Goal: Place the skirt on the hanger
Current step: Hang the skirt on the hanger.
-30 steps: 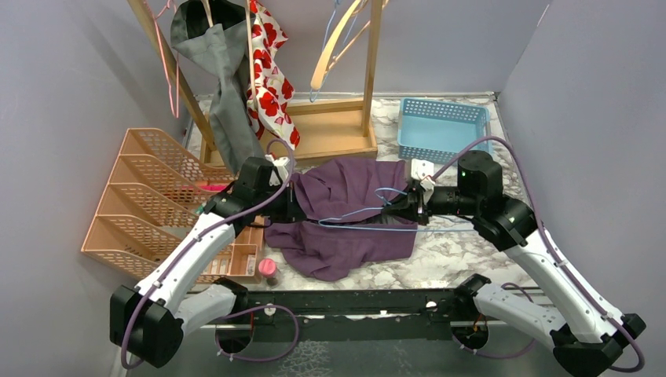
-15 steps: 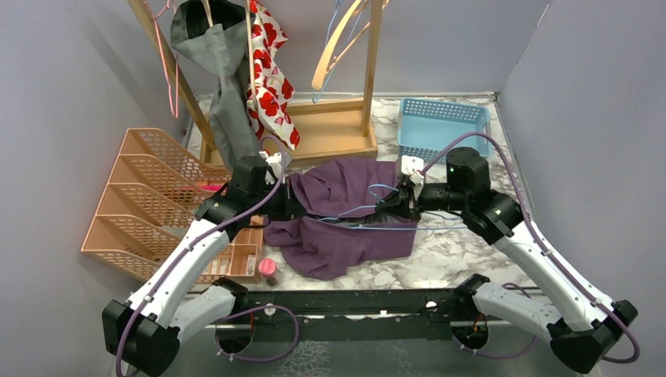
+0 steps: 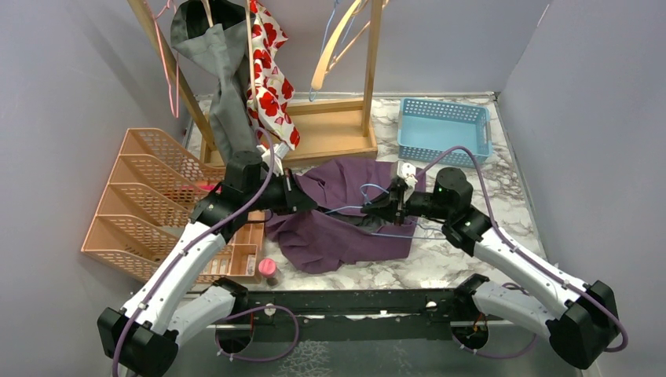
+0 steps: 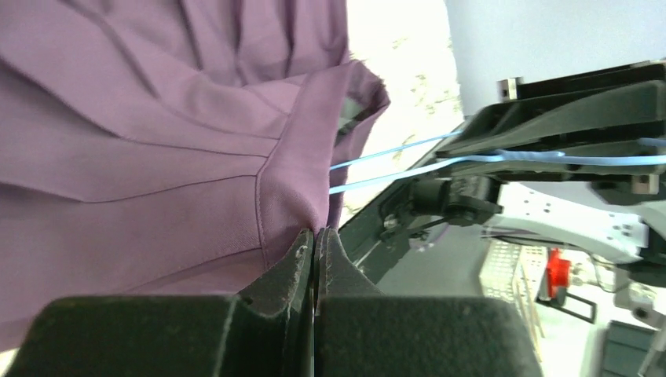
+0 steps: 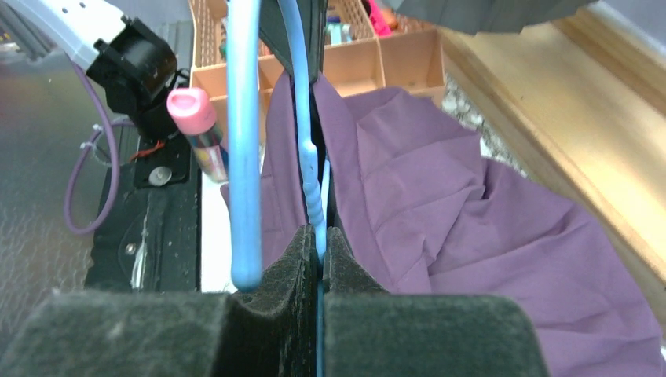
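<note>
The purple skirt (image 3: 339, 228) lies crumpled on the marble table in the middle of the top view. My left gripper (image 3: 308, 206) is shut on a fold of the skirt (image 4: 196, 157), pinching the cloth at its tips (image 4: 316, 234). My right gripper (image 3: 375, 212) is shut on the thin blue wire hanger (image 3: 357, 209), whose wire (image 5: 312, 149) runs up from between the pads, with its rounded end (image 5: 244, 157) to the left. The two grippers face each other over the skirt (image 5: 471, 220), the hanger stretched between them.
A wooden clothes rack (image 3: 338, 133) with a grey garment (image 3: 220, 71) and a red-flowered one (image 3: 271, 78) stands at the back. A blue basket (image 3: 444, 129) sits back right. An orange organiser (image 3: 149, 196) is at the left, a pink-capped bottle (image 3: 268, 271) near the front edge.
My right gripper has carried the hanger leftward and closer to the left gripper. My left gripper has lifted its fold of skirt slightly toward the hanger. The skirt has opened wider between them.
</note>
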You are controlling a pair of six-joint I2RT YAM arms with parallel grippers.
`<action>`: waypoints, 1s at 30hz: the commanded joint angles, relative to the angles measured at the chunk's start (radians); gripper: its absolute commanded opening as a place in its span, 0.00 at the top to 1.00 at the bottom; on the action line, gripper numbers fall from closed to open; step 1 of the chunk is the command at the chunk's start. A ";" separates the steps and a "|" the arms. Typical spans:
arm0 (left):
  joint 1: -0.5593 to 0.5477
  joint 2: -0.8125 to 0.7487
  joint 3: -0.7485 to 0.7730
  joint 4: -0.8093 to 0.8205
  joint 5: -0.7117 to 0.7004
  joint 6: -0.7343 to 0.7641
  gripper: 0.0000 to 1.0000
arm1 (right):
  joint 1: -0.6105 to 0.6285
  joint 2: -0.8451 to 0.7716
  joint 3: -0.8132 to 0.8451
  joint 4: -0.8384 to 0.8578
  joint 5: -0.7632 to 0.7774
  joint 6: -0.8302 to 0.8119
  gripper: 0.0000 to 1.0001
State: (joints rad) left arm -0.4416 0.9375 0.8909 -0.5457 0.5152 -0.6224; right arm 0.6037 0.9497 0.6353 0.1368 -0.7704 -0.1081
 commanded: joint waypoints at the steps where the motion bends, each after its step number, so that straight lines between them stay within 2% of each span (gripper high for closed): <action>1: -0.029 -0.032 -0.054 0.306 0.156 -0.227 1.00 | 0.017 0.029 -0.043 0.323 0.030 0.090 0.99; 5: -0.109 -0.003 -0.074 0.456 0.116 -0.333 1.00 | 0.019 0.058 -0.104 0.504 0.028 0.145 0.99; 11: -0.210 0.069 -0.055 0.550 0.044 -0.345 1.00 | 0.021 0.105 -0.145 0.669 0.013 0.196 0.99; 13: -0.211 0.071 -0.056 0.546 0.037 -0.291 0.88 | 0.021 0.106 -0.158 0.706 0.020 0.203 0.99; 15: -0.211 0.056 -0.065 0.532 0.016 -0.231 0.71 | 0.021 0.101 -0.179 0.749 0.029 0.211 0.99; 17: -0.210 0.038 -0.058 0.499 -0.007 -0.141 0.59 | 0.021 0.094 -0.200 0.796 0.037 0.222 0.99; 20: -0.210 -0.001 -0.025 0.442 -0.053 0.018 0.47 | 0.021 0.087 -0.219 0.849 0.041 0.240 0.99; 24: -0.210 -0.049 0.027 0.366 -0.081 0.309 0.39 | 0.021 0.084 -0.242 0.912 0.050 0.269 0.99; 30: -0.210 -0.044 0.107 0.156 -0.106 0.789 0.36 | 0.021 0.078 -0.243 0.924 0.050 0.270 0.99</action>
State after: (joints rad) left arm -0.6487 0.8936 0.9470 -0.2321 0.4492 -0.2584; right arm 0.6163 1.0538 0.3965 0.9443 -0.7448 0.1467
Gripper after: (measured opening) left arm 0.636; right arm 0.041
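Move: The blue hanger's near shoulder, held in the right fingers, has its bare stretch centred about 6 cm to the right of the left hand, roughly level with it. The left fingers already pinch the skirt's lifted waistband edge, which lies some 10 cm left of the right hand and about 1 cm ahead. From the left hand, the rack base is about 18 cm ahead, 6 left and 18 below; the pink-capped bottle is 17 back, 13 left and 15 below. The skirt's waistband, still pinched in the left fingers, is drawn about 8 cm right and 4 cm up along the hanger's shoulder towards the right fingers; then the left fingers open wide and let go. The emptied left hand lifts another 4–5 cm and backs 3 cm left, its wrist rolling nearly 40 degrees. Keeping its grip on the hanger, the right hand eases slightly left, then up, tilting its fingertips up nearly 20 degrees. ##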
